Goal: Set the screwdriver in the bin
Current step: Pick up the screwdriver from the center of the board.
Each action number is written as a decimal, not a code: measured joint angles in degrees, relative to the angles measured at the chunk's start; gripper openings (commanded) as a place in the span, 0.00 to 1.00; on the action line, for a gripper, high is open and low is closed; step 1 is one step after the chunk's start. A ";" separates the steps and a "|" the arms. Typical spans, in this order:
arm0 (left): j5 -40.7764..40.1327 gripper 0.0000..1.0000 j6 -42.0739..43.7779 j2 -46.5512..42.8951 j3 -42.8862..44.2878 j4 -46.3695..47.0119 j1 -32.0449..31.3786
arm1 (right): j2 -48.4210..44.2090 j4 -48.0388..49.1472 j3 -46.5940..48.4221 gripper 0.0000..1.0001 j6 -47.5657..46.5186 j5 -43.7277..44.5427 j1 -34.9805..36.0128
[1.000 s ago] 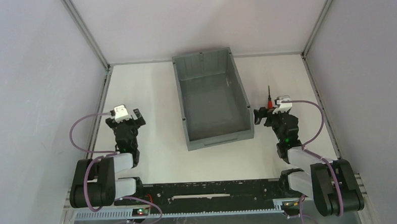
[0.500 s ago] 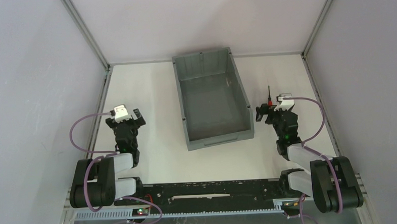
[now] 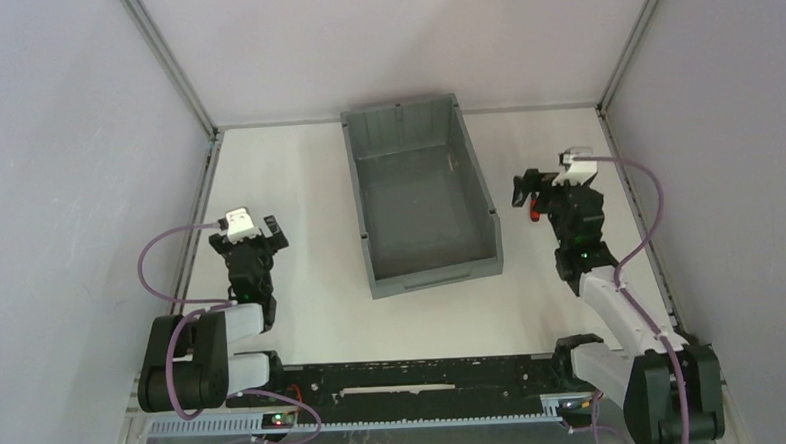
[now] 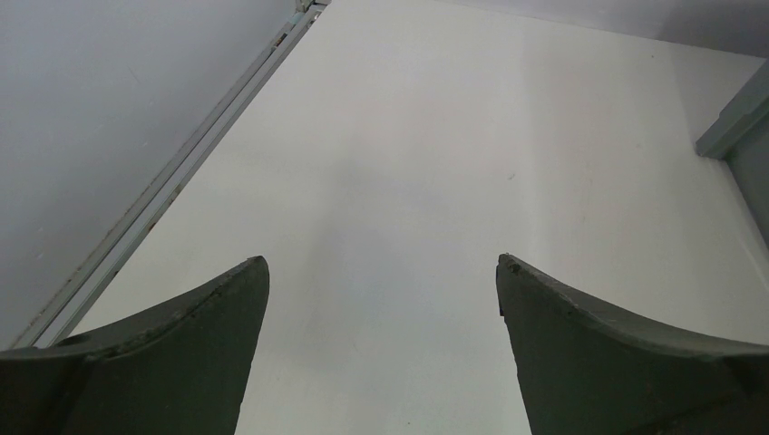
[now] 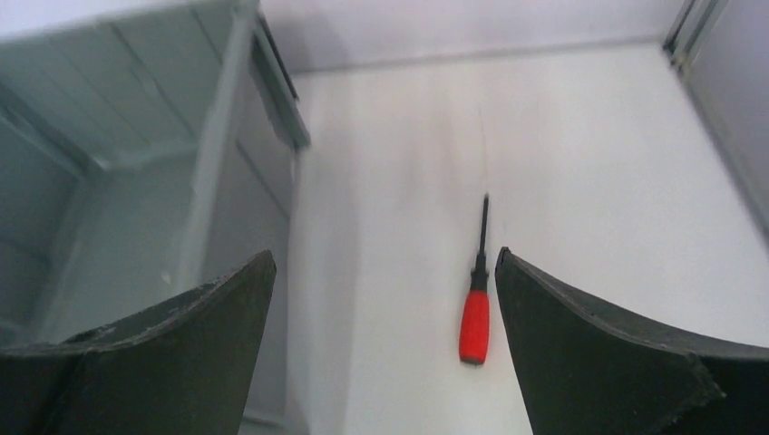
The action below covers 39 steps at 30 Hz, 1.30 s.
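Note:
The screwdriver [image 5: 474, 324], with a red handle and a thin black shaft, lies flat on the white table just right of the bin [image 5: 227, 163], shaft pointing away from me. From above, only a bit of the screwdriver's red handle [image 3: 535, 214] shows under my right gripper [image 3: 553, 187]. That right gripper [image 5: 385, 263] hovers above it, open, and the handle sits close to the inner edge of the right finger. The grey bin [image 3: 481, 193] stands at the table's middle back. My left gripper [image 3: 247, 233] rests open at the left, and nothing lies between the jaws of the left gripper [image 4: 383, 263].
A metal frame rail [image 3: 628, 187] runs along the table's right edge close to my right arm. A matching rail [image 4: 181, 172] borders the left side. A corner of the bin [image 4: 739, 118] shows at the far right of the left wrist view.
My right arm has reached forward and away from its base, bringing the open gripper over the screwdriver and hiding its shaft from above. The left arm has not moved.

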 measured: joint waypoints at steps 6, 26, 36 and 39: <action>0.00 1.00 0.00 0.00 0.00 0.00 0.00 | -3.52 -15.45 16.83 1.00 0.02 1.95 0.00; 0.00 1.00 0.00 0.00 0.00 0.00 0.00 | -3.87 -45.44 54.18 1.00 -2.49 4.48 0.04; 0.00 1.00 0.00 0.00 0.00 0.00 0.00 | 3.69 -50.25 58.23 0.99 -3.74 4.26 0.04; 0.00 1.00 0.00 0.00 0.00 0.00 0.00 | 8.24 -51.41 58.31 1.00 -3.93 4.31 0.02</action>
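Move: The screwdriver lies flat on the board some 18 cm ahead of the open right hand, about 4 cm to its right and 18 cm below. The bin stands to the left: its middle is about 21 cm to this hand's left, 16 cm ahead and 13 cm down. From the waiting left hand, the screwdriver is about 20 cm ahead, 60 cm to the right and 10 cm below. The empty right hand climbs steeply away from the board and the screwdriver, about 28 cm up while drawing back some 5 cm, the fingers tipping upward by roughly 10 degrees. Near the top it turns over into a forward and downward sweep towards the screwdriver, coming forward again and sinking about 6 cm as the fingers tip back down, still wide open and touching nothing. ##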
